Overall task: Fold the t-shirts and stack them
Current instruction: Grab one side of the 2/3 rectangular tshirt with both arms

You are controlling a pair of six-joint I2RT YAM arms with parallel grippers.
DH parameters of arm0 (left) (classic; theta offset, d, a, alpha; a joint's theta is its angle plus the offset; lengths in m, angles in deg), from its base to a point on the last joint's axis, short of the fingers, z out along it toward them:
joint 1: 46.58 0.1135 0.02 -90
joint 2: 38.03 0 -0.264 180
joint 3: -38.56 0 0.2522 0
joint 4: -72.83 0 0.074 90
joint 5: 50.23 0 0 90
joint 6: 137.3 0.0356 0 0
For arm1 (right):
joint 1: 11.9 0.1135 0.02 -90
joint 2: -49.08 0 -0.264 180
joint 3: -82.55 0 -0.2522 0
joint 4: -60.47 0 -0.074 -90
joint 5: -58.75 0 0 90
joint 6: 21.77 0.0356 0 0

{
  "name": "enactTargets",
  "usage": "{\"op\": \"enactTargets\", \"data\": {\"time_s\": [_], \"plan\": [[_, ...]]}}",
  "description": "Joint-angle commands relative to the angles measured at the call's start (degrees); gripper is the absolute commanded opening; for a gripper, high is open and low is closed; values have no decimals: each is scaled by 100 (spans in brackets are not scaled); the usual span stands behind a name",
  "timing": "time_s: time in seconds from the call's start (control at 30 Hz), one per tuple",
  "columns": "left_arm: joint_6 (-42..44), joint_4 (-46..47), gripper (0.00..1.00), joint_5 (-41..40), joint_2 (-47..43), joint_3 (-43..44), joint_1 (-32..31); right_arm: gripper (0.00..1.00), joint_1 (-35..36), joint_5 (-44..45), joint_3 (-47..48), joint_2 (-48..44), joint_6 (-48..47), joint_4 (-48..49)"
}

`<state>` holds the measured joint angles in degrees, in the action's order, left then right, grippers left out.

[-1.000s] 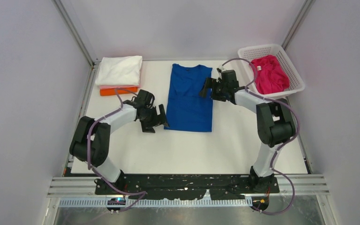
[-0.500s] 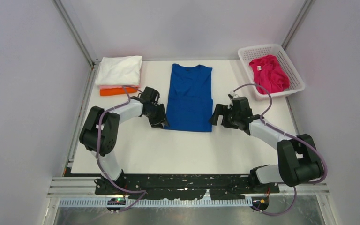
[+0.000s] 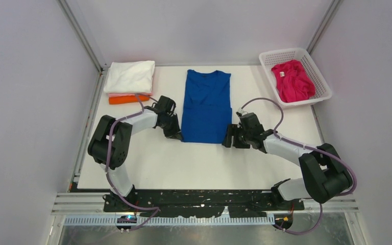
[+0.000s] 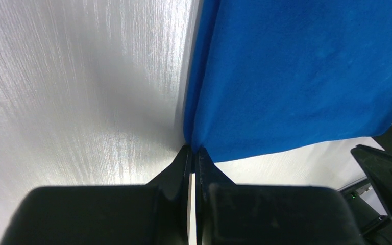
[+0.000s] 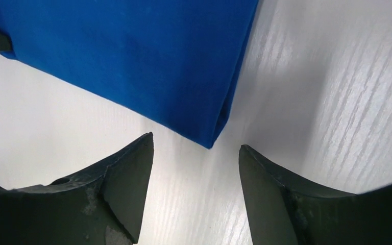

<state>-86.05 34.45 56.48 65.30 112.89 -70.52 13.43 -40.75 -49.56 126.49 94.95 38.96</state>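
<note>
A royal blue t-shirt [image 3: 206, 104] lies flat in a long strip in the middle of the table, neck toward the back. My left gripper [image 3: 177, 136] [image 4: 193, 149] is shut on its near left corner, pinching the blue cloth [image 4: 296, 71] at the fingertips. At the near right corner, my right gripper [image 3: 229, 141] [image 5: 196, 141] stands open, with the tip of that corner [image 5: 212, 138] level with its fingertips and untouched. A folded stack sits at the back left: a white t-shirt [image 3: 130, 75] on top, a thin pink layer, then an orange one [image 3: 127, 99]. A magenta t-shirt [image 3: 293, 80] lies crumpled in the basket.
The white lattice basket [image 3: 286, 52] stands at the back right corner of the table. Grey walls with metal frame posts close in the sides and back. Bare white table [image 3: 204, 163] stretches between the blue shirt and the arm bases.
My left gripper has closed on the shirt's near left corner. The right arm swung from the shirt's far right side down to its near right corner, its jaws narrowing a little.
</note>
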Motion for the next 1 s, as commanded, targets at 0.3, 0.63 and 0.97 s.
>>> {"op": "enactTargets", "data": {"time_s": [0.3, 0.63, 0.97], "plan": [[73, -51, 0, -193, -278, -256, -75, 25, 192, 273, 56, 817, 74, 410], [35, -376, 0, -22, -1923, -1601, -172, 5, 627, -531, -340, -420, 88, -673], [-211, -1508, 0, 960, -4465, -2197, -620, 5, 804, -2133, 94, -2680, 157, -2335]]}}
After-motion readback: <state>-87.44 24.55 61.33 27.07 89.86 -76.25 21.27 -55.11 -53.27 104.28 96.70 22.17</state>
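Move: The left fingers already pinch the folded blue shirt's left near corner; the near table edge, towards which they will take it, is some 21 cm straight back. The open right hand's target, the right near corner, sits about 2 cm ahead, 2 cm left and 2 cm below it. From the right hand, the shirt's left near corner is roughly 19 cm left and 3 cm ahead, its collar end about 42 cm ahead and 8 cm left. The right fingers sink a couple of centimetres onto the right near corner while edging forward and left, and shut on it. Until then the left hand keeps its pinch, creeping back only about 1 cm; then both draw the shirt quickly back towards the bases, some 12 cm, and lift about 6 cm towards the end, the right wrist turning around 15 degrees counter-clockwise. ##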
